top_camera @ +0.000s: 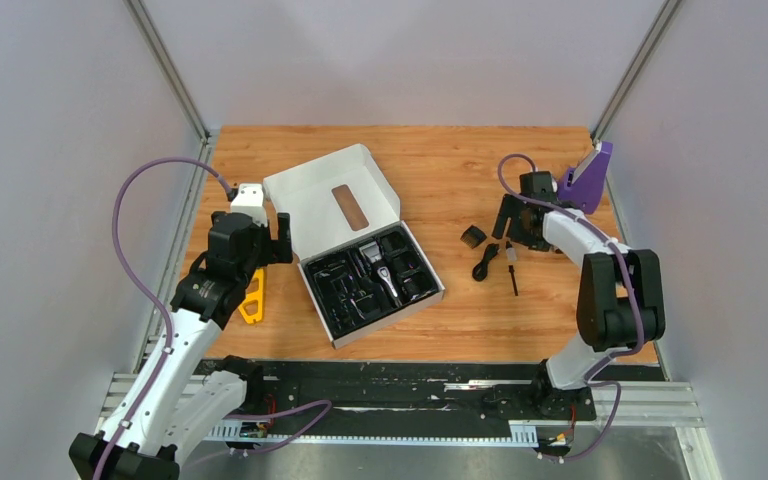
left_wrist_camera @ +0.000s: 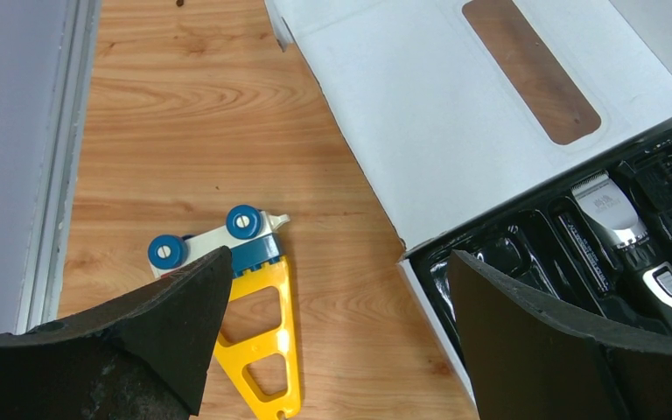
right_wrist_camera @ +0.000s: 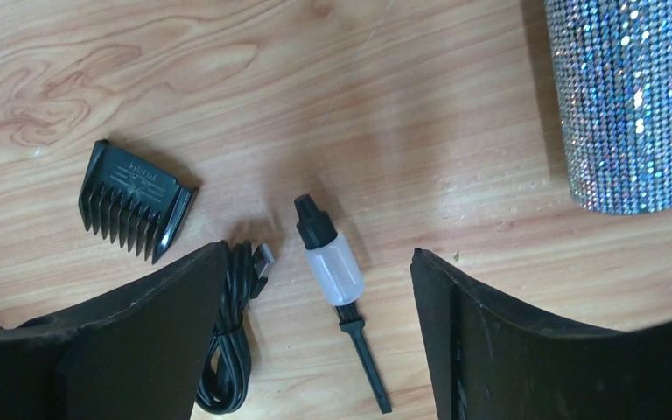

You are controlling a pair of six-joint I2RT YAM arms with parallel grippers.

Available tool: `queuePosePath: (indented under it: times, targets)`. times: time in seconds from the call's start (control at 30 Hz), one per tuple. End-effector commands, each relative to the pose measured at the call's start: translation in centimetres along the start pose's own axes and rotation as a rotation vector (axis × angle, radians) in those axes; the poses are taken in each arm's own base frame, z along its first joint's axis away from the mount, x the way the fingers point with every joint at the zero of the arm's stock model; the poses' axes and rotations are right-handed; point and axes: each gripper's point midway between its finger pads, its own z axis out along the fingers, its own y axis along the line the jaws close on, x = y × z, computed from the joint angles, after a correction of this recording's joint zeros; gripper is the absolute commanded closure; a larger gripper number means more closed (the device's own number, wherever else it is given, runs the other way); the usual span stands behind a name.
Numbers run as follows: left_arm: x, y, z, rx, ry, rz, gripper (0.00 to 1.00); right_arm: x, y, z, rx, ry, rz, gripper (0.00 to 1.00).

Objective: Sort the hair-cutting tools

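The clipper (top_camera: 385,275) (left_wrist_camera: 630,236) with its silver blade head lies in the black tray of an open white box (top_camera: 332,190). Right of the box, the comb guard (top_camera: 473,236) (right_wrist_camera: 134,201), the coiled cord (top_camera: 485,262) (right_wrist_camera: 232,341) and the thin black stick (top_camera: 512,272) (right_wrist_camera: 363,350) lie on the wooden table. A small clear bottle (right_wrist_camera: 331,262) rests on the stick's top end. My right gripper (top_camera: 515,222) (right_wrist_camera: 318,254) hovers open above the bottle and stick, holding nothing. My left gripper (top_camera: 278,240) (left_wrist_camera: 339,255) stands open and empty over a yellow plastic piece beside the box's left edge.
A yellow triangular plastic piece (top_camera: 252,298) (left_wrist_camera: 258,341) with a blue-and-white wheeled part (left_wrist_camera: 219,241) lies left of the box, under my left fingers. A glittery silver cylinder (right_wrist_camera: 628,101) lies right of the stick. Grey walls close in the table on three sides.
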Motion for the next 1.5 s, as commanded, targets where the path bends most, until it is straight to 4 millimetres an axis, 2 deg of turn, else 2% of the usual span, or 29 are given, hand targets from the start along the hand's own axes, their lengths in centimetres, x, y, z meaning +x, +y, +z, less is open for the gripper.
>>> queuePosePath:
  times: [0.0, 0.23, 0.4, 0.57, 0.7, 0.93, 1.37, 1.47]
  targets:
    - [-1.7, -0.3, -0.5, 0.015, -0.053, -0.021, 0.0, -2.2, 0.5, 0.3, -0.032, -0.027, 0.005, 0.25]
    - [-1.6, -0.4, -0.5, 0.023, -0.051, -0.022, 0.0, -1.0, 0.0, 1.8, -0.022, 0.018, -0.012, 0.45]
    - [-1.5, -0.4, -0.4, 0.024, -0.048, -0.02, 0.0, -1.6, 0.4, 2.5, -0.037, 0.022, -0.037, 0.47]
    - [-1.5, -0.4, -0.3, 0.023, -0.044, -0.017, 0.0, -1.9, 0.0, 3.2, -0.005, 0.043, -0.08, 0.48]
    - [-1.4, -0.6, -0.2, 0.028, -0.039, -0.017, 0.0, -1.6, 0.0, 3.6, 0.001, 0.082, -0.11, 0.49]
    - [-1.3, -0.7, -0.1, 0.033, -0.034, -0.015, 0.0, -0.8, 0.0, 3.7, -0.002, 0.15, -0.201, 0.58]
    - [-1.1, -0.8, 0.1, 0.035, -0.026, -0.011, 0.0, 0.0, 0.9, 4.2, -0.05, 0.228, -0.279, 0.61]
    - [-1.0, -0.8, 0.1, 0.036, -0.023, -0.009, 0.0, 0.2, 1.1, 4.3, -0.057, 0.233, -0.281, 0.69]
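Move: The small oil bottle I'm after lies almost straight below my right hand, about 1 cm back and some 4 cm down. The thin brush lies about 5 cm nearer me than the bottle and 1 cm to its right. The coiled cable is about 5 cm left of my hand and 3 cm back, the black comb 8 cm left and 3 cm ahead. From my left hand the bottle is about 52 cm to the right, 7 cm ahead and 20 cm down. I sink my right hand about 3.5 cm onto the oil bottle, easing some 2 cm forward so the tips come down around its cap end. As I go I tip the fingers steeper and turn them counter-clockwise, about 15 degrees each, narrowing them from wide to roughly a third open, one on each side of the bottle, not yet plainly gripping it. ##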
